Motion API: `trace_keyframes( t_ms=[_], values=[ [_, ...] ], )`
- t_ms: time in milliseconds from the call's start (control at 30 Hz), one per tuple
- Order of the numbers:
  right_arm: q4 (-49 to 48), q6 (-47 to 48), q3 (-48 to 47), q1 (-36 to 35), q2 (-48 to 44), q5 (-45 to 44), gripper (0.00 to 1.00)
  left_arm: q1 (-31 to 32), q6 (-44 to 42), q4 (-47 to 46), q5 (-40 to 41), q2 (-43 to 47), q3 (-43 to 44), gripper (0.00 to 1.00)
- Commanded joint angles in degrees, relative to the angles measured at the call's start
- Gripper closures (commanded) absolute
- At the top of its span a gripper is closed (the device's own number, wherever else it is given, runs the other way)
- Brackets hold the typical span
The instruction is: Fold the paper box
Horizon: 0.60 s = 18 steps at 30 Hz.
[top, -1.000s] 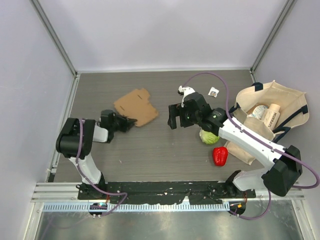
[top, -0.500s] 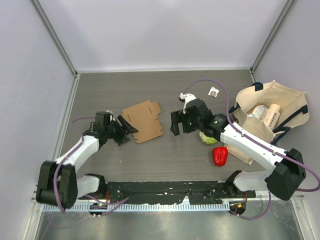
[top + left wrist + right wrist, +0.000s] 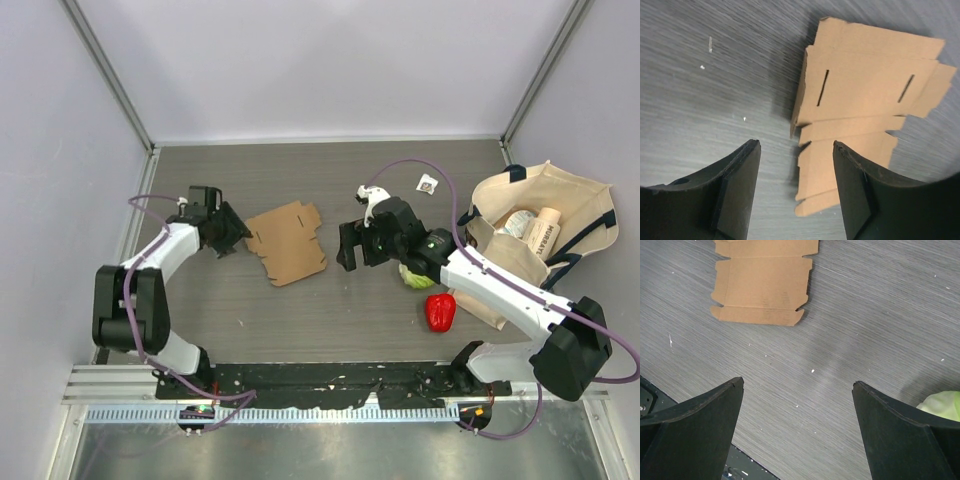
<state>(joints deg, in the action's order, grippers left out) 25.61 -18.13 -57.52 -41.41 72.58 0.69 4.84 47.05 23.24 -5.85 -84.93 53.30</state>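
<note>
The paper box (image 3: pixel 287 243) is a flat brown cardboard sheet with flaps and two slots, lying on the dark table left of centre. My left gripper (image 3: pixel 231 231) is open just left of it, apart from its edge, with nothing between the fingers. In the left wrist view the paper box (image 3: pixel 865 95) lies ahead and to the right of the left gripper (image 3: pixel 796 143), its near left edge slightly raised over a shadow. My right gripper (image 3: pixel 348 246) hangs open right of the sheet. The right wrist view has the paper box (image 3: pixel 762 285) at the top and bare table under the right gripper (image 3: pixel 798 382).
A green cabbage (image 3: pixel 417 274) sits under the right arm, and a red pepper (image 3: pixel 440 312) lies nearer the front. A cream tote bag (image 3: pixel 545 215) holding bottles fills the right side. A small white tag (image 3: pixel 428 183) lies at the back. Walls close in the table.
My left gripper went from shut on the box's left edge to open, let the sheet go, and pulled back toward the far left. The sheet slid right and now lies flat.
</note>
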Motion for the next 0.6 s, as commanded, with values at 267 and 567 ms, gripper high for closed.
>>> trace_keyframes(
  t_ms=[267,567],
  values=[
    [-5.91,2.22,-1.01,-0.25,-0.07,0.37,0.05,0.61,-6.7,-4.61,0.84,-8.94,4.88,0.92],
    [1.19,15.48,-17.15,0.71,12.21,2.29,0.09,6.32,-16.79,5.23,-13.45,1.77,9.72,1.0]
  ],
)
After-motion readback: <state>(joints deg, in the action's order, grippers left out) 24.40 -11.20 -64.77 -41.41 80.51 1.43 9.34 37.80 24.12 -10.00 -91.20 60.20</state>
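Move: The paper box lies as a flat sheet, its middle some 10 cm to the left hand's right, level with it and about 6 cm below. Its raised left side flap is nearer, about 2 cm ahead, 1 cm to the right and 4 cm down. For the right hand the box's middle is roughly 15 cm left, 2 cm ahead and 13 cm below; the lettuce lies 16 cm right and 3 cm back, the red pepper 21 cm right and 13 cm back. The left fingers close fully on the box's raised left flap, pinching it near its near end after sinking about 4.5 cm, then lift it back up nearly as far while carrying it some 4 cm right and turning clockwise by roughly 15 degrees. Late on, the right hand, still wide open, moves forward and left towards the box. ##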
